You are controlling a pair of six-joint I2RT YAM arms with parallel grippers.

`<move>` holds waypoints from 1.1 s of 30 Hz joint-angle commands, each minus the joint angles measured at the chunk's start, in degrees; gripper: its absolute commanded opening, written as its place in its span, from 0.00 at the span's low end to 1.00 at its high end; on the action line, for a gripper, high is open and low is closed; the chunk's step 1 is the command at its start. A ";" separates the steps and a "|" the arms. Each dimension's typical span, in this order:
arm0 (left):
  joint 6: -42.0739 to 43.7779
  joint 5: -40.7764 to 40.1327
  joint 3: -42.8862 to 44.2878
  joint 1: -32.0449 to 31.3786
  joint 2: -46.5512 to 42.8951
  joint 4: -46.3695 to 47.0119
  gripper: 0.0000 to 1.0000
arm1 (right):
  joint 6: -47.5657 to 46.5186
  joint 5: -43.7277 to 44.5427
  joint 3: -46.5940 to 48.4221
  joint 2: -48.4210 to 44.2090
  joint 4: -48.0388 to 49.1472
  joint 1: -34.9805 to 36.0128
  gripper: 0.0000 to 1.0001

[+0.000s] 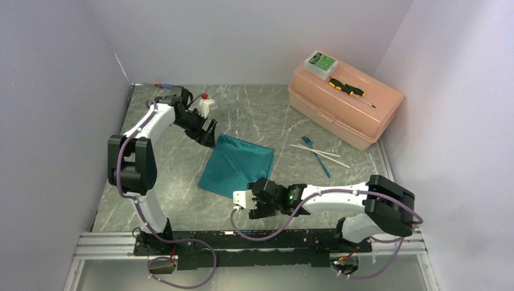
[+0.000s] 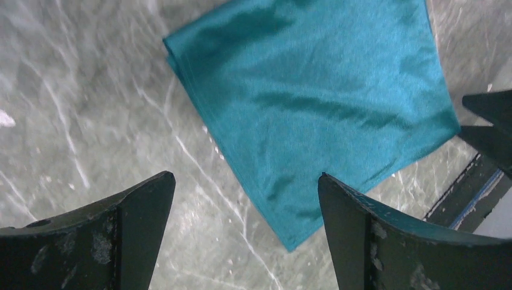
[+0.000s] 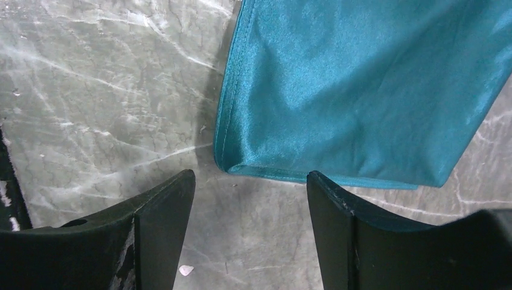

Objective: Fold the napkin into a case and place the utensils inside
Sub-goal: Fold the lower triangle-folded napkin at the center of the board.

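The teal napkin (image 1: 237, 165) lies flat mid-table, folded double into a rough square. My left gripper (image 1: 209, 134) stands open just above its far left corner; in the left wrist view the open gripper (image 2: 246, 178) frames one corner of the napkin (image 2: 314, 103). My right gripper (image 1: 259, 207) is open at the near corner; in the right wrist view the gripper (image 3: 250, 175) holds nothing, and the napkin's (image 3: 362, 90) folded edge lies just beyond its tips. A blue utensil (image 1: 320, 160) and two white sticks (image 1: 315, 150) lie on the table right of the napkin.
A peach toolbox (image 1: 345, 109) stands at the back right, with a yellow-and-black screwdriver (image 1: 348, 90) and a small green-labelled box (image 1: 320, 62) on its lid. A white fitting sits on the left wrist. Walls close in left, back and right.
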 commanded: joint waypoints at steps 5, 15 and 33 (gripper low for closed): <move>-3.37 0.27 9.97 -7.32 7.08 3.90 0.94 | -8.12 7.33 -2.40 3.08 13.21 2.54 0.65; -1.12 -5.04 12.83 -16.92 14.55 5.81 0.94 | -9.62 9.36 -4.24 4.22 17.86 3.52 0.54; 2.02 -14.07 10.50 -19.99 17.62 8.04 0.94 | 10.18 15.19 -2.81 5.08 24.81 1.31 0.00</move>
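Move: The napkin's near right corner is almost under the right gripper, about 2 cm ahead, 1 cm left and 2 cm below; the fork lies some 18 cm ahead and 16 cm to the right. From the left gripper, the middle of the napkin's far edge is about 5 cm ahead, 13 cm right and 8 cm down, with the far left corner about 7 cm ahead and 5 cm right. Ease the right gripper about 4 cm forward and left, tip its fingers up slightly, and close them from wide open to pinch the napkin's near right corner. Meanwhile swing the open left gripper about 11 cm right over the napkin, arcing first forward, then back, and sink it about 7 cm to just inside the far edge, turning clockwise some 15 degrees. ##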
